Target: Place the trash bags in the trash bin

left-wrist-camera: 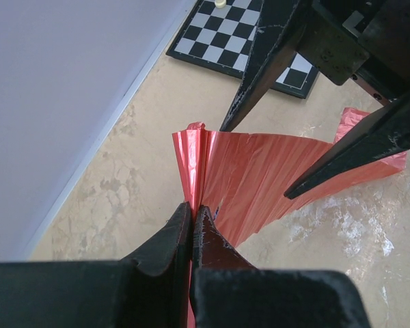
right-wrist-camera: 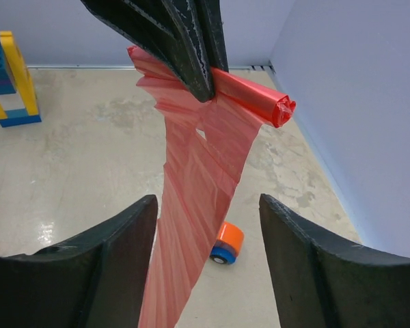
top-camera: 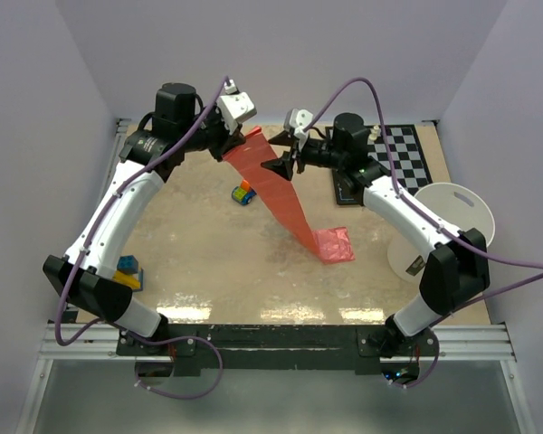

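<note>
The trash bag (top-camera: 290, 201) is a long strip of red-pink film. It hangs from high at the back down to a crumpled end lying on the table (top-camera: 334, 244). My left gripper (left-wrist-camera: 192, 208) is shut on the bag's gathered top edge (left-wrist-camera: 191, 157); in the top view it (top-camera: 240, 145) is raised at the back. My right gripper (right-wrist-camera: 208, 205) is open, its fingers astride the hanging strip (right-wrist-camera: 191, 205) without touching it, just below the left gripper's fingers (right-wrist-camera: 184, 48). The trash bin (top-camera: 452, 212), a white bucket, sits at the right behind my right arm.
A black-and-white checkerboard (top-camera: 403, 154) lies at the back right. A small orange and blue toy (right-wrist-camera: 227, 242) sits under the bag, seen in the top view as a coloured toy (top-camera: 244, 193). Coloured blocks (top-camera: 127, 271) stand at the left by my left arm.
</note>
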`<state>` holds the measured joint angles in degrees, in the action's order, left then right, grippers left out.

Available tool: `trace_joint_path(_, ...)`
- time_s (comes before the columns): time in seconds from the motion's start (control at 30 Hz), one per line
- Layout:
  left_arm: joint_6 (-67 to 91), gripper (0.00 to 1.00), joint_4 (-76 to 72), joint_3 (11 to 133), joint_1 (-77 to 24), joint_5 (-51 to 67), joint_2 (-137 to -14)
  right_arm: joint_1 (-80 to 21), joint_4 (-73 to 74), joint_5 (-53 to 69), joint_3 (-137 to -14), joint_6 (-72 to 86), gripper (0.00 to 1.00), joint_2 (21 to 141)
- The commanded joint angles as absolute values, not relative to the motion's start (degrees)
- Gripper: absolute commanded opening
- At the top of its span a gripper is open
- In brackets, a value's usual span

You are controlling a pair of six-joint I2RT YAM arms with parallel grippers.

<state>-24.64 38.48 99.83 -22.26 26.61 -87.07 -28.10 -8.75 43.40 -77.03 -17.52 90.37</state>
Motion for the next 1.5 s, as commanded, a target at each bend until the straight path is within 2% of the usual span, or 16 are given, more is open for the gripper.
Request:
trace_joint_path(0.0,-24.0,0.0,37.3,100.3,-22.1,26.5,-84.6,-28.0,-14.7,45.8,-80.1,-12.6,0.62,90.2)
trace_joint_path(0.23,-23.3,0.0,36.8,99.1,-22.1,26.7,-83.9,-28.1,-18.5,45.8,-80.3,-6.8,0.43,91.8)
trace_joint_path(0.33,-22.6,0.0,36.6,98.9,-22.1,26.8,-83.9,-28.1,-18.3,45.8,-80.6,-6.6,0.3,92.6)
trace_joint_path(0.6,-21.3,0.0,35.8,98.6,-22.1,27.8,-84.0,-28.1,-17.1,43.8,-80.9,-6.9,0.27,93.1)
trace_joint_path(0.87,-19.5,0.0,35.1,97.3,-22.1,27.9,-83.8,-28.2,-17.3,43.9,-80.8,-6.7,0.07,92.9)
trace_joint_path(0.9,-19.2,0.0,34.8,97.0,-22.1,27.6,-83.8,-28.2,-16.7,43.8,-80.9,-7.4,0.0,92.9)
trace_joint_path(0.97,-13.5,0.0,32.8,97.2,-21.5,25.8,-84.0,-29.0,-14.8,42.0,-81.4,-9.9,0.0,92.8)
trace_joint_path(1.23,4.9,0.0,26.7,96.9,-18.8,36.4,-88.3,-32.9,-11.0,30.9,-82.4,-16.3,0.0,92.6)
trace_joint_path(1.33,10.3,0.0,23.8,94.0,-17.1,32.6,-88.2,-38.6,-7.5,27.9,-81.2,-25.4,0.0,89.8)
trace_joint_path(1.47,18.4,0.0,20.4,92.9,-11.3,33.5,-90.6,-46.3,-4.9,23.2,-76.5,-32.7,0.0,84.9)
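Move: The top of the trash bag, a film hanging from the left fingers, lies just off the right fingertips: about 3 cm to their left, 1 cm ahead and 2 cm up. The left fingertips are some 6 cm left of the right hand and 3 cm higher, level in reach. The toy car lies on the table about 8 cm left and 8 cm ahead, 30 cm below; the bag's loose end rests 16 cm right, 10 cm back and 31 cm below. From the left hand, the spot to pinch is about 3 cm right, 1 cm ahead and 1 cm below. While the left hand keeps its shut grip on the bag's top edge, the right hand, fingers pointing left, bobs up some 2 cm and back down as it eases slightly left and forward, closing from about two-thirds open until it pinches the film right beside the left fingertips. Once shut, the right hand draws the pinched film about 4 cm farther left and 2–3 cm back, as the left hand rolls some 30 degrees about its own fingers (counter-clockwise seen from behind the hand) and shifts slightly forward and down, still pinching. ##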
